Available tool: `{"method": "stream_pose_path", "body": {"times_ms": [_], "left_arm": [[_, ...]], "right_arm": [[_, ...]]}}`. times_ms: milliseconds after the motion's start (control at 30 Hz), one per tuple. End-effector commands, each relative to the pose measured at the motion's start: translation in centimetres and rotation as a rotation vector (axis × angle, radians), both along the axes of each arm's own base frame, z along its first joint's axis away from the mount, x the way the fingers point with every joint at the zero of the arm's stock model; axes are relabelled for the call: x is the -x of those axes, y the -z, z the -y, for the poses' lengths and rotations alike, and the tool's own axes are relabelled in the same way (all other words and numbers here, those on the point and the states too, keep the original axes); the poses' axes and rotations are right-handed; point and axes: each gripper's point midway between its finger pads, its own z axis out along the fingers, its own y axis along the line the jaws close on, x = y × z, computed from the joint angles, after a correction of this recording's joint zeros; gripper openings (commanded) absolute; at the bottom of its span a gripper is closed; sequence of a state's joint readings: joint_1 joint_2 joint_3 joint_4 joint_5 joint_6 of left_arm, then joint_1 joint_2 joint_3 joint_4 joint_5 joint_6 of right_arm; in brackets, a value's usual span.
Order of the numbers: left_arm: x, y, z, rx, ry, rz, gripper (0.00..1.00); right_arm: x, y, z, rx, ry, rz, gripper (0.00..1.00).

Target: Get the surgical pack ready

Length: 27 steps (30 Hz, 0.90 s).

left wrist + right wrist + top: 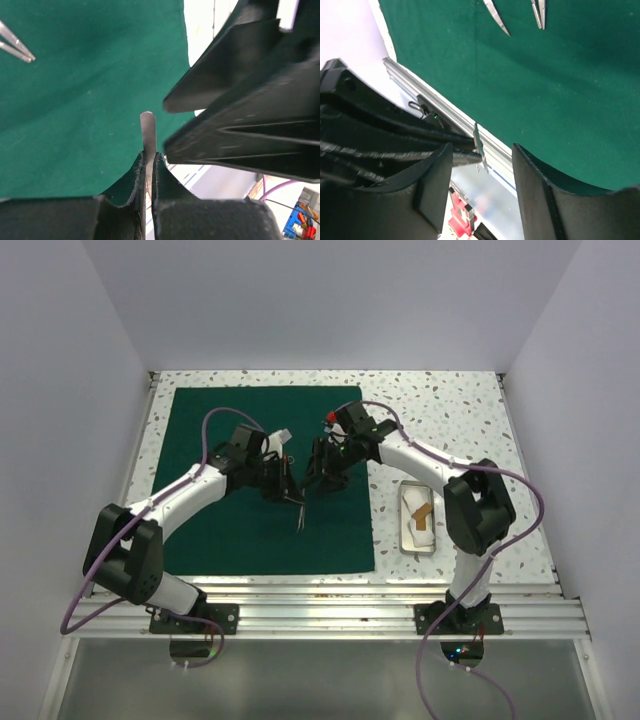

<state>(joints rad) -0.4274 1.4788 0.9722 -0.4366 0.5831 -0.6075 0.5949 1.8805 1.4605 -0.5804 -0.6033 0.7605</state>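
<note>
The dark green drape of the surgical pack lies spread flat on the left of the table. Above its middle, my left gripper is shut on a thin silver instrument, whose rounded end sticks out past the fingertips. My right gripper hovers right beside it with its jaws open and the held instrument between them. The held instrument shows in the gap of the right gripper. Another silver instrument lies on the drape just below both grippers; its tips show in the right wrist view.
The small silver tray stands on the speckled tabletop right of the drape, with a tan item in it. The aluminium rail runs along the near edge. White walls enclose the table on three sides.
</note>
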Motion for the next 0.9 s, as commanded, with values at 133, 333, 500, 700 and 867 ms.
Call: {"method": "stream_pose_path", "body": {"times_ms": [133, 333, 500, 700, 867], "left_arm": [[-1.1, -2.2, 1.4, 0.074, 0.044, 0.085, 0.0], [-1.1, -2.8, 1.8, 0.1, 0.072, 0.104, 0.0], [-1.4, -3.3, 2.0, 0.115, 0.091, 0.118, 0.1], [-4.7, -1.9, -3.1, -0.015, -0.067, 0.133, 0.72], [-7.6, 2.5, -9.0, -0.225, -0.295, -0.004, 0.74]], "right_arm": [[-0.2, -0.2, -1.3, 0.017, 0.034, 0.01, 0.47], [-0.1, 0.4, -2.4, 0.014, 0.014, -0.01, 0.31], [-0.3, 1.4, -0.9, 0.11, -0.019, 0.025, 0.0], [-1.5, 1.5, 10.0, 0.538, -0.047, 0.141, 0.0], [-1.2, 1.7, 22.4, 0.861, 0.035, 0.125, 0.0]]}}
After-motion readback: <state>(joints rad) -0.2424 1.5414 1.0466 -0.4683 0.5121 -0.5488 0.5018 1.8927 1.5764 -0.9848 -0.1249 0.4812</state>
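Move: The flat metal instrument is still pinched in the left hand, its middle about 2 cm back from those fingers. From the right hand, whose open fingers already straddle it, its middle is roughly 3 cm back, 2 cm left and 2 cm lower. The tray lies some 25 cm right of the right hand, 1 cm back and 12 cm below. From the left hand, the upright scissors lie about 12 cm ahead, 3 cm left and 12 cm below. Easing left and down a couple of centimetres, the right fingers shut on the instrument while the left hand holds it nearly still. Then the left fingers open wide and let go; the right hand carries it about 14 cm right towards the tray, drifting forward and slightly down, its fingers swinging some 30 degrees towards straight down. The emptied left hand heads about 6 cm forward and 6 cm left, towards the scissors. ##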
